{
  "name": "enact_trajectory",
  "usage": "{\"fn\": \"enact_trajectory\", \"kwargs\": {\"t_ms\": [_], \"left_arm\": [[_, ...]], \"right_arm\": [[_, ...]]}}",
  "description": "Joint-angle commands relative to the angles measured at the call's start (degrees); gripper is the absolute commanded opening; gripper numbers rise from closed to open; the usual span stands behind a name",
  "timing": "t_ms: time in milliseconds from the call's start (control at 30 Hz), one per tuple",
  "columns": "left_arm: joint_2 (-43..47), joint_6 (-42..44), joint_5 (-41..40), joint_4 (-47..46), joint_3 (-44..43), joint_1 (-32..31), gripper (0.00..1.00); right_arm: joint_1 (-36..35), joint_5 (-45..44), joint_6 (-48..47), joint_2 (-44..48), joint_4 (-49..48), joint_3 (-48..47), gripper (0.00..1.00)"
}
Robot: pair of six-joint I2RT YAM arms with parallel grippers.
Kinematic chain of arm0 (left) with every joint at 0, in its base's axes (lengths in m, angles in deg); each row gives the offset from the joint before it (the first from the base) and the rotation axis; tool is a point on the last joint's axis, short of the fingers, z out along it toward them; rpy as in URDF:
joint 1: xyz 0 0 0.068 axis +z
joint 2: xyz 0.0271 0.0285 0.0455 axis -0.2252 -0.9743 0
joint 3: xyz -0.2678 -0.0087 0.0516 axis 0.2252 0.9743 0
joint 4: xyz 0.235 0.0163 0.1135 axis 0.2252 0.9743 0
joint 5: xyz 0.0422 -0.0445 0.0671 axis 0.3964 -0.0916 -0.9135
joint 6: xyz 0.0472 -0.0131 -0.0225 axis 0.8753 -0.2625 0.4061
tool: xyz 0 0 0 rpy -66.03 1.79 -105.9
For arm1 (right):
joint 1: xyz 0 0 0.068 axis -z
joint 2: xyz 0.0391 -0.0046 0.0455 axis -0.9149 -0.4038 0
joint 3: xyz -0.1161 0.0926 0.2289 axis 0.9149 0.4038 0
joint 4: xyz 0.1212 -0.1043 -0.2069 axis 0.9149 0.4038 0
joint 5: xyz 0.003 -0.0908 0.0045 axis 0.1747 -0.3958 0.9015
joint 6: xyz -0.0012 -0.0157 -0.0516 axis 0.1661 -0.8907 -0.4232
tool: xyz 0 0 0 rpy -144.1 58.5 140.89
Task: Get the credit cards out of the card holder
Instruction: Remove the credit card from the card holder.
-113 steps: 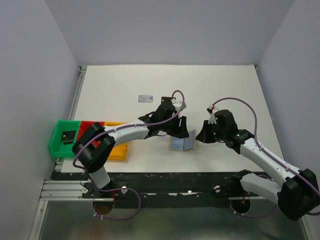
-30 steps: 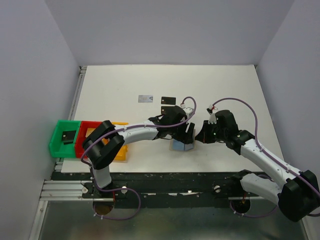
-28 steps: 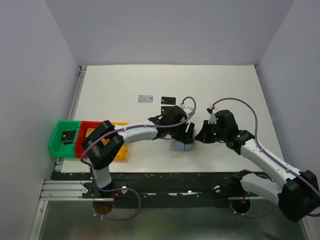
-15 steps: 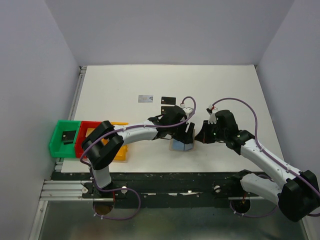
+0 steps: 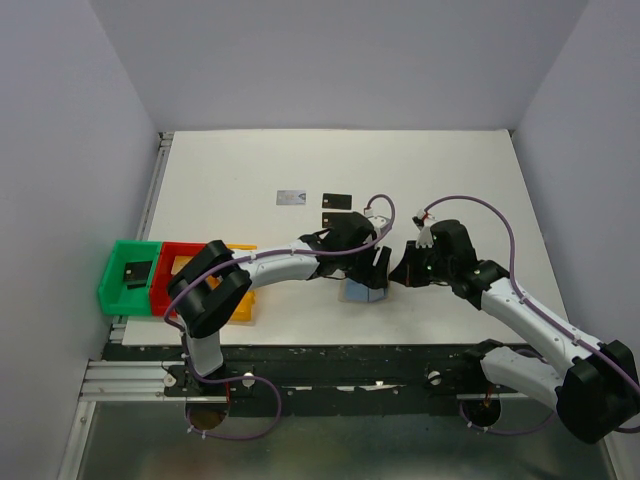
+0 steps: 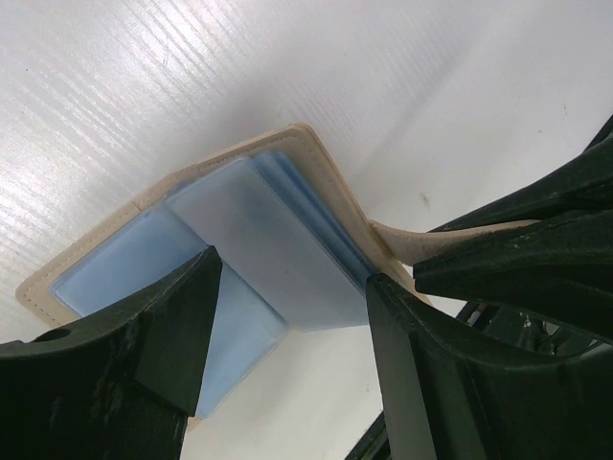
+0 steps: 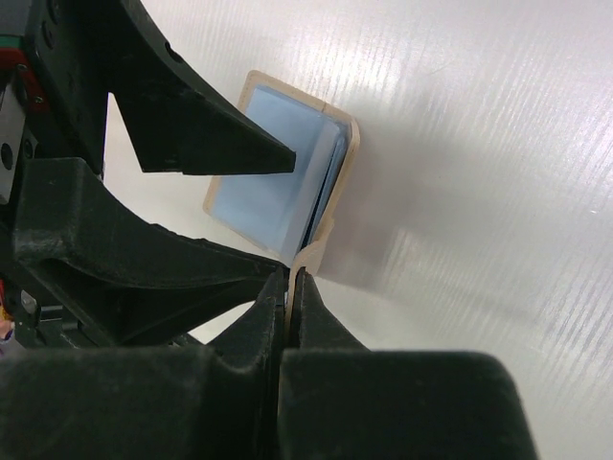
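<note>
The card holder point(image 5: 362, 292) lies open in the middle near the front, tan outside and light blue inside point(image 6: 259, 230). One panel stands up off the table. My right gripper point(image 7: 290, 275) is shut on its small tan tab point(image 7: 316, 244) and is seen from above at the holder's right point(image 5: 398, 275). My left gripper point(image 6: 292, 270) is open, its fingers straddling the raised blue panel, above the holder point(image 5: 372, 262). Three credit cards lie on the table behind: a silver one point(image 5: 291, 197) and two black ones point(image 5: 337, 201) point(image 5: 331, 220). No card shows in the holder's pockets.
A green bin point(image 5: 118, 285) holding a small black object point(image 5: 136, 271), a red bin point(image 5: 180, 262) and a yellow bin point(image 5: 240, 305) stand at the front left edge. Grey walls close in the table on three sides.
Since the earliest frame my left gripper has come from the far side down over the holder, uncovering two black cards. Over the last second nothing has visibly moved.
</note>
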Motion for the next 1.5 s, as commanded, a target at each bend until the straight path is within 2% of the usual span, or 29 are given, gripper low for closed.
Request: {"fn": "enact_trajectory", "kwargs": {"t_ms": [0, 633, 900, 1267, 1467], "left_arm": [[-0.82, 0.79, -1.51, 1.54, -1.04, -0.49, 0.73], [5.24, -0.26, -12.24, 3.21, 3.62, -0.4, 0.73], [5.95, -0.53, -13.47, 3.38, 4.24, -0.4, 0.73], [7.7, -1.85, -20.94, 4.88, 5.47, -0.4, 0.74], [9.9, -2.9, -26.04, 5.67, 6.78, -0.4, 0.73]], "right_arm": [[0.38, 0.34, -0.48, 0.77, -0.77, 0.69, 0.0], [0.38, -0.98, -0.75, 1.13, -0.24, 0.86, 0.0], [0.38, -0.98, -0.75, 0.86, -0.33, 0.86, 0.0], [0.38, -0.89, -0.75, 0.86, -0.5, 1.04, 0.0], [0.38, -4.66, 0.3, 0.95, 1.86, 0.25, 0.0]]}}
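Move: The yellow card, still hidden under a blue leaf on the card holder's left page, lies about 5 cm left of the left hand, 1 cm ahead and some 3 cm below. The holder's right cover, held up by the right hand, is level with it and about 2 cm right, 2 cm below; the nearer black card lies about 22 cm ahead and 9 cm left. From the right hand the yellow card is about 7 cm left, 1 cm ahead and 5 cm lower. The left hand, its fingers staying open and one of them starting against the blue leaf by the raised cover, travels about 6 cm left and 3 cm forward, away from the cover and over the left page, staying low with slight dips while it swings some 15 degrees counter-clockwise and its left side rises about 10. The right hand stays in place and keeps its pinch on the tab of the right cover, holding that cover raised. ##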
